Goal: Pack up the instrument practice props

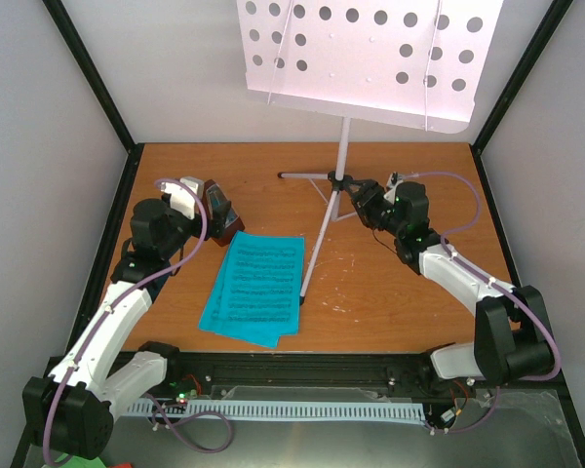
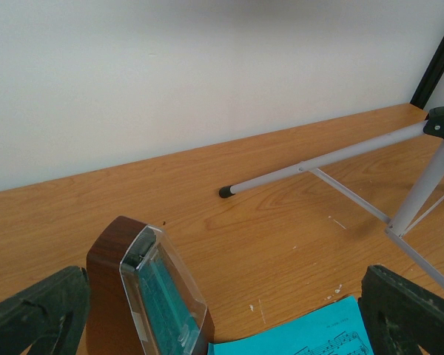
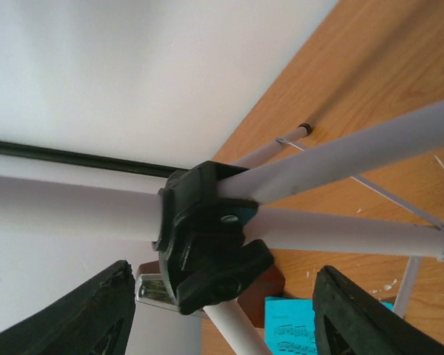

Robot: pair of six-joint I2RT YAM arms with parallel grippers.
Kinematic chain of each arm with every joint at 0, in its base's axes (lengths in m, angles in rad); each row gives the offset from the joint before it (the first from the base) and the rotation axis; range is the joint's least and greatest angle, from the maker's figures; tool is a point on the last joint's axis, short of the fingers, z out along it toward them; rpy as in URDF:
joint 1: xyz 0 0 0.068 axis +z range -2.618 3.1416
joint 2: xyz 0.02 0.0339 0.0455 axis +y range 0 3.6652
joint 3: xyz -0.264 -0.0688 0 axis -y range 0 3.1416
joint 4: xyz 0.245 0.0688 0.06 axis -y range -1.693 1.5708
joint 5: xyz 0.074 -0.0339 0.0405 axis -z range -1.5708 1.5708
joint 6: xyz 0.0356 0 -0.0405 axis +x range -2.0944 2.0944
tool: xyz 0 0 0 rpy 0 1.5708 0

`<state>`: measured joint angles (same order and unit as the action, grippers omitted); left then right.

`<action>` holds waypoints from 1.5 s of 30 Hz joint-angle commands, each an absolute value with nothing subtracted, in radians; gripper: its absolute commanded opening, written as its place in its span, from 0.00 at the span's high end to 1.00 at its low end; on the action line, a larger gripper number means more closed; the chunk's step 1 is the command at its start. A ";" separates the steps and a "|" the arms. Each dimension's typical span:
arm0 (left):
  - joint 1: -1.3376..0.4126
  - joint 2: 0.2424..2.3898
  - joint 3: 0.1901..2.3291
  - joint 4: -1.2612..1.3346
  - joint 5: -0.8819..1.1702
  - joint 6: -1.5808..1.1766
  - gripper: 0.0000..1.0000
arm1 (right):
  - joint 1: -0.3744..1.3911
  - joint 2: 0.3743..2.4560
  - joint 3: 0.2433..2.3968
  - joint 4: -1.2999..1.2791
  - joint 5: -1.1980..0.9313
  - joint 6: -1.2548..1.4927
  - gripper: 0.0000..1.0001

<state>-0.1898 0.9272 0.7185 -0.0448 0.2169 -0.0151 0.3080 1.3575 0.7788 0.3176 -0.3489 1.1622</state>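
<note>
The pale silver music stand (image 1: pixel 343 146) stands at the back centre, its perforated desk (image 1: pixel 366 54) high above the table. My right gripper (image 1: pixel 354 195) is at the stand's black tripod hub (image 3: pixel 207 244); its jaws stand open on either side of the hub's knob with gaps showing. The dark red-brown metronome (image 1: pixel 217 207) stands upright at the back left. It sits between the open jaws of my left gripper (image 2: pixel 222 318), close to the left finger (image 2: pixel 37 314). The cyan sheet-music pages (image 1: pixel 255 288) lie flat in the middle; a corner (image 2: pixel 311 336) shows near the metronome (image 2: pixel 152 296).
White walls and black frame posts (image 1: pixel 88 73) close in the wooden table (image 1: pixel 390 302) on three sides. The stand's legs (image 2: pixel 318 163) spread low across the back half. A white cable tray (image 1: pixel 302 409) runs along the near edge between the arm bases.
</note>
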 commanded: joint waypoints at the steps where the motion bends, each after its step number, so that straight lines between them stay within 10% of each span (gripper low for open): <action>1: -0.181 0.923 0.723 -0.022 0.215 0.004 0.01 | 0.305 1.380 0.788 0.319 -0.338 1.235 0.37; 17: -0.181 0.913 0.726 -0.028 0.190 0.012 0.01 | 0.304 1.411 0.808 0.347 -0.365 1.212 0.90; 26: -0.181 0.912 0.726 -0.026 0.199 0.010 0.01 | 0.293 1.405 0.802 0.353 -0.351 1.157 0.69; 45: -0.181 0.911 0.726 -0.028 0.203 0.009 0.01 | 0.278 1.430 0.822 0.404 -0.463 1.005 0.87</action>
<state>-0.1898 0.9264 0.7185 -0.0448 0.1982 -0.0082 0.2817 1.4204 0.8127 0.3622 -0.4225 1.0657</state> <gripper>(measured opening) 0.995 0.160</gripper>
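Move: The knob on the music stand's black clamp sits between and just beyond the right fingers, roughly 2 cm ahead and 1 cm left, level with them. The clamp itself is about 4 cm ahead and 3 cm left; the blue sheets lie some 22 cm left, 22 cm back and 20 cm below. From the idle left hand the knob is around 28 cm right, 7 cm ahead and slightly lower. The stand's clamp knob is closed on by the right fingers, which start wide around it without gripping. They dip about 1 cm and narrow almost shut, slacken partway, then close again, while the hand works forward roughly 1 cm and comes back up to its starting height. The wrist turns only some 5 degrees; at the end the fingertips pinch the knob. ##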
